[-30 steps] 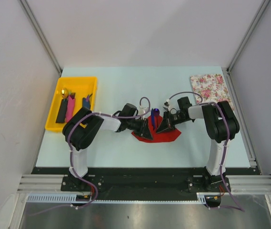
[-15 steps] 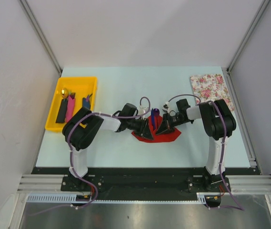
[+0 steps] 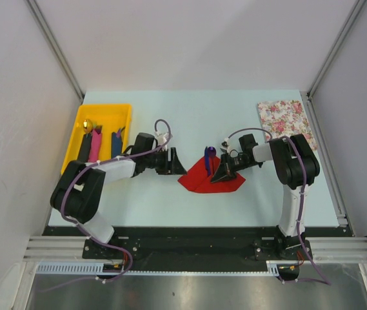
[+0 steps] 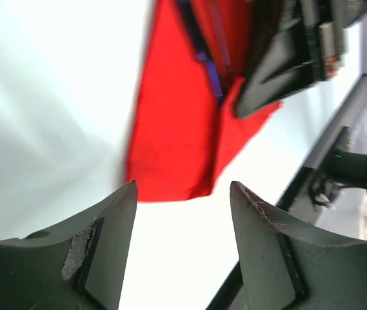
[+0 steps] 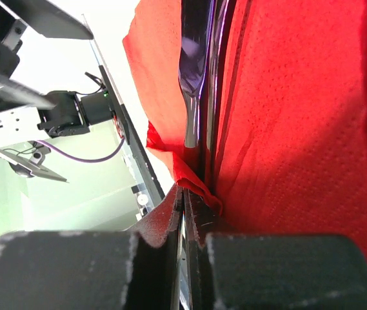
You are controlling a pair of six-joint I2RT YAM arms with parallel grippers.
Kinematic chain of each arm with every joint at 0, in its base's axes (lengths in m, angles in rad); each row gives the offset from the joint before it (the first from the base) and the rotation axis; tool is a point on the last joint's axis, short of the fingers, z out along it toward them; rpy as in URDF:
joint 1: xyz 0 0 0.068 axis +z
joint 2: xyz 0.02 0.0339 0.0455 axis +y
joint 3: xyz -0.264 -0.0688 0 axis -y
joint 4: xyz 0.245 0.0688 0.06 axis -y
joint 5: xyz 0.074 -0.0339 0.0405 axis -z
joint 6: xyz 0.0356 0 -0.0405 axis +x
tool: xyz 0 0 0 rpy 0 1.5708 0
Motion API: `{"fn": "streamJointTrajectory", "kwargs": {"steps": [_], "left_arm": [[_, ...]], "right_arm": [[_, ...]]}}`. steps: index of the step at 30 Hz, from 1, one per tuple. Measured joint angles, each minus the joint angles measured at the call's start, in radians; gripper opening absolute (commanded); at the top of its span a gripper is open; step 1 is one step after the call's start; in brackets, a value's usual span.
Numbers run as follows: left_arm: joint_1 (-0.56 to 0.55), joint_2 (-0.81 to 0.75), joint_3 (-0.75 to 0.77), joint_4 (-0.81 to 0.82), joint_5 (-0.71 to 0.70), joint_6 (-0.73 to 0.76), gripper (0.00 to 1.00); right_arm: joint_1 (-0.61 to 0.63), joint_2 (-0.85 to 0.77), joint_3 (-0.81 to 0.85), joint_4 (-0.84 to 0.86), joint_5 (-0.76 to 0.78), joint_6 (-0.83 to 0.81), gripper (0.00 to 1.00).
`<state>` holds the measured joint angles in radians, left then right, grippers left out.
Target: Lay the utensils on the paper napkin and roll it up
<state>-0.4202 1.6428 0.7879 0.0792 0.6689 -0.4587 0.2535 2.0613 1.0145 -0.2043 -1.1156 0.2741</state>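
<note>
The red paper napkin (image 3: 199, 177) lies folded at the table's middle, with a dark blue-handled utensil (image 3: 209, 155) sticking out of its far side. My right gripper (image 3: 215, 175) sits on the napkin's right half, shut on a fold of its edge. The right wrist view shows that fold (image 5: 193, 184) pinched at the fingertips of the right gripper (image 5: 193, 197), and the utensil (image 5: 193, 61) lying in the crease. My left gripper (image 3: 178, 164) is open and empty, just left of the napkin and clear of it. In the left wrist view the napkin (image 4: 170, 129) lies beyond the left gripper (image 4: 183, 188).
A yellow tray (image 3: 126, 111) at the left rear holds a pink-handled utensil (image 3: 95, 146), a blue-handled one (image 3: 116, 141) and a small gold object (image 3: 89, 124). A white flowered sheet (image 3: 283, 116) lies at the right rear. Walls close in both sides.
My left gripper has opened, let go of the napkin and pulled back to the left, with its arm swinging out. The right gripper has stayed shut on the napkin.
</note>
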Motion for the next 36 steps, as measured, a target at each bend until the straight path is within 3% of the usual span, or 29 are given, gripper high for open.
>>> {"fn": "streamJointTrajectory", "kwargs": {"steps": [6, 10, 19, 31, 36], "left_arm": [[0.012, 0.012, -0.032, -0.079, -0.066, 0.025, 0.65], [0.01, 0.05, -0.026, -0.059, -0.032, 0.006, 0.64], [-0.06, 0.171, 0.003, 0.147, 0.087, -0.108, 0.63], [-0.097, 0.249, 0.045, 0.301, 0.098, -0.172, 0.69], [-0.071, 0.245, 0.042, 0.286, 0.105, -0.168, 0.59]], "right_arm": [[0.0, 0.0, 0.0, 0.0, 0.0, 0.0, 0.07], [0.0, 0.0, 0.001, -0.003, 0.002, -0.001, 0.07], [0.0, 0.0, 0.001, -0.004, 0.006, -0.001, 0.07], [0.0, 0.0, 0.002, -0.006, 0.008, 0.0, 0.07], [0.0, 0.0, 0.003, -0.008, 0.009, 0.0, 0.07]]}}
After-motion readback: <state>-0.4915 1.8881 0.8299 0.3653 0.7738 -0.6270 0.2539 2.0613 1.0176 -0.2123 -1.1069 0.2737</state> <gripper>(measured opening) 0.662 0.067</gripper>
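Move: Just below the open left hand, about 5 cm down and 3 cm back, lies the napkin's left corner; the left end of its folded near edge is about 7 cm back and 6 cm to the right. The knife is some 10 cm to the left hand's right and 1 cm ahead, the spoon 2 cm beyond the knife. From the right hand, the folded flap is at its fingertips, the left corner about 13 cm left and level. Dropping some 3 cm beside the napkin after a short swing left, the left hand turns back and sweeps about 7 cm to the right, low over the table, bringing its open fingers around the napkin's left corner, the farther finger coming against the cloth. The wrist rolls slightly. The nearly shut right hand stays put, keeping the folded flap at its fingertips beside the knife and spoon. ##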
